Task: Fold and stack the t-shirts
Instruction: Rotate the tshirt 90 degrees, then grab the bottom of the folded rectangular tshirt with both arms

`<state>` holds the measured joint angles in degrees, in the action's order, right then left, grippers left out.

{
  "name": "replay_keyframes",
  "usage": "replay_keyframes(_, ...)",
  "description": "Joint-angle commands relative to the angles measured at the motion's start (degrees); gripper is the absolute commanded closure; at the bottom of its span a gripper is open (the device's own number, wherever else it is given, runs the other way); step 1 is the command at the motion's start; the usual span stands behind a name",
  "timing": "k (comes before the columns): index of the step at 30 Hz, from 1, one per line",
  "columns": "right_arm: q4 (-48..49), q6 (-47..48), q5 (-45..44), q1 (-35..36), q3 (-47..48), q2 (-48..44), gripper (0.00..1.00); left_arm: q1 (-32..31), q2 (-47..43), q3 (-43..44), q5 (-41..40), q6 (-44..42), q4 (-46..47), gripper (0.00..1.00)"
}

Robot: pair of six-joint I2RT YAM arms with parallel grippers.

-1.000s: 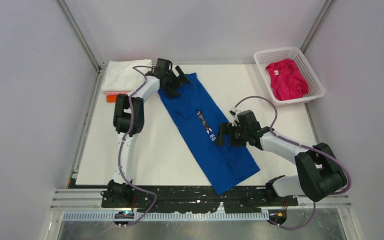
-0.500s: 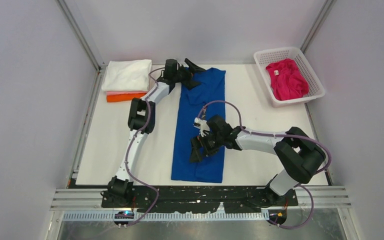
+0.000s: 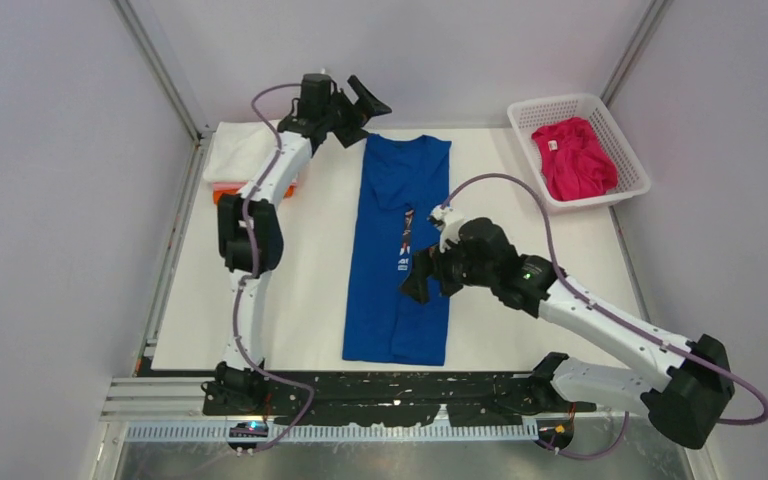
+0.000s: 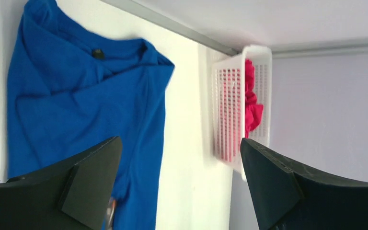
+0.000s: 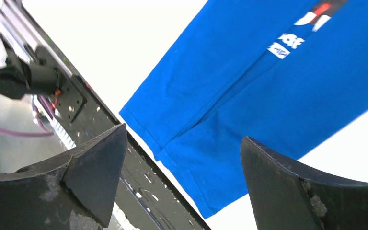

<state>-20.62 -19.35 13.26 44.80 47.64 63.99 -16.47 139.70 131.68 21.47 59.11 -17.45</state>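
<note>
The royal blue t-shirt (image 3: 395,250) lies flat as a long narrow strip, collar at the far end, with its white chest print (image 5: 287,43) showing. My left gripper (image 3: 368,108) hangs open above the table's far edge, just left of the collar, holding nothing. In the left wrist view the blue cloth (image 4: 76,96) lies below and beyond the left gripper (image 4: 179,143). My right gripper (image 3: 418,283) hovers open over the shirt's right middle. From the right wrist, the hem (image 5: 211,158) lies under the empty right gripper (image 5: 184,132). A magenta t-shirt (image 3: 572,158) sits crumpled in the basket.
The white lattice basket (image 3: 628,160) stands at the far right corner. A folded stack with a white tee (image 3: 235,150) on top and an orange one (image 3: 222,196) at the bottom sits at the far left. The black base rail (image 5: 100,115) runs close under the shirt's hem.
The blue shirt swung from a diagonal to straight down the table. My left gripper rose off the collar end toward the back wall. The right gripper lifted off the shirt.
</note>
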Motion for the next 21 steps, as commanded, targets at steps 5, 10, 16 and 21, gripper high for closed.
replay_keyframes(5,0.1,-10.6,6.0,-8.9,-10.2,-8.7,0.05,-4.7,-45.2,-41.3,-10.1,-18.8,-5.5,0.01)
replay_keyframes(10,-6.2,-8.0,2.2,-4.3,-11.9,-11.3,0.04,-10.4,-66.3,-67.7,-18.4,-18.8,-10.3,0.01)
replay_keyframes(16,-10.0,-13.7,-7.5,4.8,-16.7,-10.8,0.01,-19.4,-79.9,-87.8,-16.3,-17.2,-15.2,0.01)
replay_keyframes(21,-4.8,-22.1,-10.6,10.8,-20.9,-9.8,0.11,-24.7,-87.7,-100.3,-14.5,-12.3,-18.2,0.08)
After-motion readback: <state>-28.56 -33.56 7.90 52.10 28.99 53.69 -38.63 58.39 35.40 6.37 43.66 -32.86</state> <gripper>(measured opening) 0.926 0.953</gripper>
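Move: Both hands hover empty and open, some 13–15 cm above the table. The blue t-shirt's near-left corner lies about 55 cm back and 8 cm to the left of the left hand. That hand has the shirt's far hem about 5 cm back and 6 cm right, and the white t-shirt stack roughly 10 cm back and 32 cm left. The near-right corner is about 14 cm back and 6 cm right of the right hand; the visible print is some 11 cm ahead of it and 2 cm left. Back towards the robot sweeps the left hand, roughly 45 cm along the t-shirt with some drift to its left, arching up first and then dropping below its starting height towards the near-left corner, its left side rolling up some 30 degrees. The right hand slides right, then sinks about 10 cm and draws back towards the near-right corner, tipping farther down; both stay open. ##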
